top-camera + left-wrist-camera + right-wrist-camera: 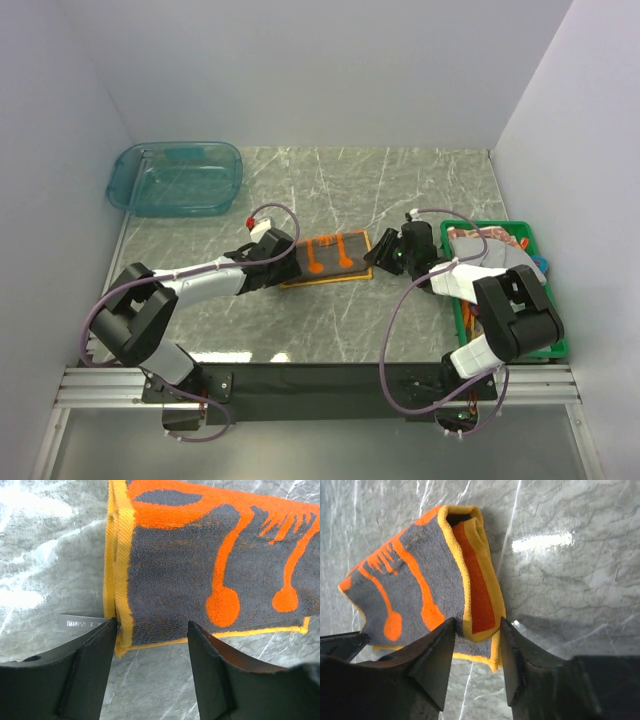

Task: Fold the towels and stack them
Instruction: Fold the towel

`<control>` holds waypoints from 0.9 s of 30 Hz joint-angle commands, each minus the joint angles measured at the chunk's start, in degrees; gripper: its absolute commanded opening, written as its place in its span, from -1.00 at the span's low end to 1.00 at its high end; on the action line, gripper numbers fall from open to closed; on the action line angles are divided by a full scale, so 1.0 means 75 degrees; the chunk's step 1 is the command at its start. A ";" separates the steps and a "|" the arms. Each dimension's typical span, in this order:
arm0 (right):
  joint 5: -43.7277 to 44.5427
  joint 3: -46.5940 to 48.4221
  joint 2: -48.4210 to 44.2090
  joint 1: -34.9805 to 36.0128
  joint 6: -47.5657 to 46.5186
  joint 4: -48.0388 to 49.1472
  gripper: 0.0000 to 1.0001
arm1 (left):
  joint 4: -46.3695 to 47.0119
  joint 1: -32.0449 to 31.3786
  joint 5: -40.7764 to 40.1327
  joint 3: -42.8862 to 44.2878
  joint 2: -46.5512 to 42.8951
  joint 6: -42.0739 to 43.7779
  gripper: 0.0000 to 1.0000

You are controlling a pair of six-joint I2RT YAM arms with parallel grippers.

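Note:
One of the towels (330, 258), dark grey with orange drip lines and a yellow border, lies folded on the marble table between my two grippers. My left gripper (287, 256) is at its left end. In the left wrist view the left gripper (152, 630) stands open, the towel's (200, 565) yellow-bordered near edge between its fingers. My right gripper (378, 254) is at the towel's right end. The right wrist view shows the right gripper (477, 630) open, with the layered corner of the towel (420, 575) lying loose between its tips. More towels (490, 256) lie in the crate.
A clear teal tub (175, 178) stands at the table's back left. A green crate (490, 225) sits at the right edge under my right arm. White walls close in on the left, back and right. A dark grey label (82, 622) pokes out from the towel's left edge.

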 commanded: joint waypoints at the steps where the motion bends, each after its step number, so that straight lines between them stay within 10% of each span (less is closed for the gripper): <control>1: -0.0003 -0.0181 0.0152 -0.0115 0.0065 0.0595 -0.07 | 0.0262 -0.0036 0.0026 -0.0055 0.0075 -0.0106 0.27; 7: -0.0015 -0.0357 0.0422 -0.0161 0.0112 0.0829 -0.12 | 0.0239 -0.0047 0.0026 -0.0125 0.0122 -0.0117 0.24; 17: 0.0020 -0.0415 0.0212 -0.0185 0.0053 0.0771 -0.81 | 0.0016 -0.0059 -0.0009 -0.0102 -0.0065 -0.0164 0.17; 27: -0.0109 -0.0392 0.0281 -0.0185 0.0053 0.0841 -0.83 | -0.0090 -0.0106 -0.0032 -0.0079 0.0016 -0.0199 -0.19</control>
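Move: The folded towel's near-left corner lies between my open left fingers, about 2 cm left of the hand point, 1 back and 2 below. Its label pokes out about 5 cm to this hand's left and 1 ahead; the towel's middle is some 8 cm right and 4 ahead. For my right hand, the top layer's near-right corner sits straight below by 2 cm; the green basket's middle is about 27 cm right and 4 back. I lower my right hand about 2 cm over the near-right corner, fingers straddling the yellow hem, and close them until they pinch the layers there. Meanwhile my left hand sinks barely 1 cm at the near-left corner and narrows its fingers around it, not yet shut, wrists steady on both sides. ##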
